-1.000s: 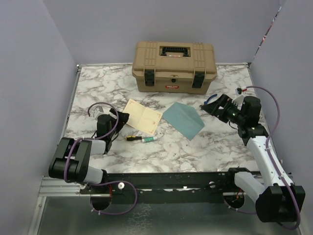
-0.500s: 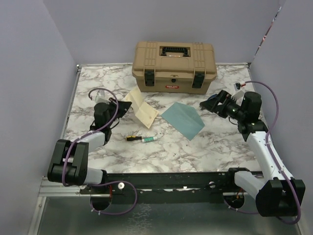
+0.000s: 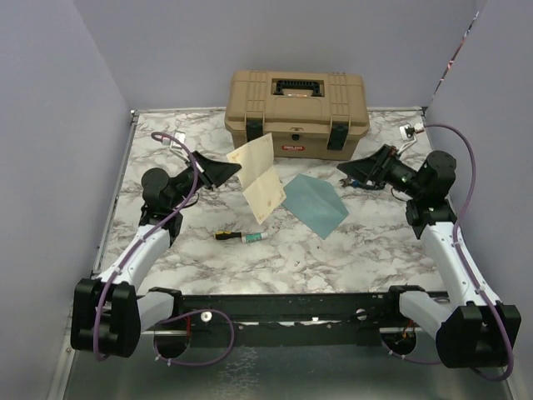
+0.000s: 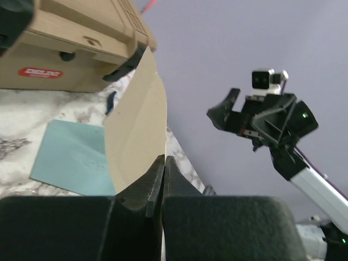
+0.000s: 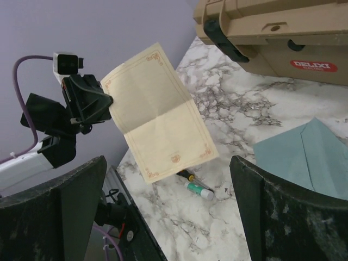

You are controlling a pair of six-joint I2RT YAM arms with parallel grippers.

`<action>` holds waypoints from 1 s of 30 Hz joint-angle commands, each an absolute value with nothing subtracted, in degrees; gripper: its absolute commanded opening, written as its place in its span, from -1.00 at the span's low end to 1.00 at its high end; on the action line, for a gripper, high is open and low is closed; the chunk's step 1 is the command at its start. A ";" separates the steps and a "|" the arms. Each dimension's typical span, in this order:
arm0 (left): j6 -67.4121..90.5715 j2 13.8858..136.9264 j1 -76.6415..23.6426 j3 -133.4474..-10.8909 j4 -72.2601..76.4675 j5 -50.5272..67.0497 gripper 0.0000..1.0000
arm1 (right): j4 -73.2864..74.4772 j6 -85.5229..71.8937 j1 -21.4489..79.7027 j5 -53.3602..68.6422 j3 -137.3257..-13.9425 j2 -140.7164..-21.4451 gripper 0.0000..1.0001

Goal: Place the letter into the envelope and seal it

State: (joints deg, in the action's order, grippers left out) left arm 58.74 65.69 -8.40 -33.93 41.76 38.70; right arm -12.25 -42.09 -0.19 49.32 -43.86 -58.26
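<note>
The cream letter [image 3: 260,175] hangs tilted in the air above the marble table, its centre fold and reddish edge marks facing the right wrist view [image 5: 157,117]. My left gripper [image 3: 236,169] is shut on the letter's left edge; its jaws meet on the paper [image 4: 138,130] in the left wrist view [image 4: 164,159]. The teal envelope [image 3: 315,202] lies flat on the table to the right of the letter, flap visible [image 5: 310,157]. My right gripper [image 3: 348,175] hovers open above the envelope's right side, facing the letter, with nothing between its fingers [image 5: 171,201].
A tan toolbox [image 3: 296,112] stands shut at the back centre. A small screwdriver [image 5: 185,175] and a green-and-white glue stick [image 3: 254,237] lie on the table [image 3: 333,250] below the letter. Purple walls close in the left, back and right.
My left gripper shut on the letter's edge and lifted it off the table, up and toward the back. The right gripper rose and swung slightly left, staying open.
</note>
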 commanded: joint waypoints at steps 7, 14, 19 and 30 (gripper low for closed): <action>64.70 59.53 -13.43 -37.48 41.49 54.60 -1.00 | -27.96 -51.16 4.76 55.62 -44.56 -62.29 1.00; 63.60 60.42 -18.29 -41.43 41.56 57.49 -1.00 | -23.88 -40.78 13.07 56.66 -50.98 -67.92 1.00; 63.08 63.32 -18.55 -46.15 41.48 60.67 -1.00 | -30.32 -40.70 13.09 63.50 -53.14 -69.86 0.97; 62.94 65.73 -20.16 -49.41 41.48 60.94 -1.00 | -40.70 -46.43 13.37 71.11 -52.56 -70.28 0.46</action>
State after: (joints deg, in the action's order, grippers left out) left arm 63.99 65.45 -19.29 -47.35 40.73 58.89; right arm -36.58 -45.12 13.06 67.70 -51.68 -69.65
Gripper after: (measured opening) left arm 0.002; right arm 0.750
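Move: The left hand already pinches the letter by its edge. The open right gripper stands about 31 cm to its right at nearly the same height; the envelope lies some 23 cm right, 2 ahead and 25 below, the screwdriver 12 back and 5 left on the table. From the right hand, the letter's middle is roughly 25 cm left, 2 back and 5 lower, the envelope 9 left and 2 ahead, the pliers 12 ahead and 8 right, both 25 below. Back, up and to the right, the left hand carries the letter about 10 cm back, swinging clockwise some 30 degrees with its grip kept. The right hand comes in leftwards to meet the free side, rising, then draws back while turning counter-clockwise and tilting its fingertips up; its wide-open fingers begin to close late on, still well apart around the paper's corner. ##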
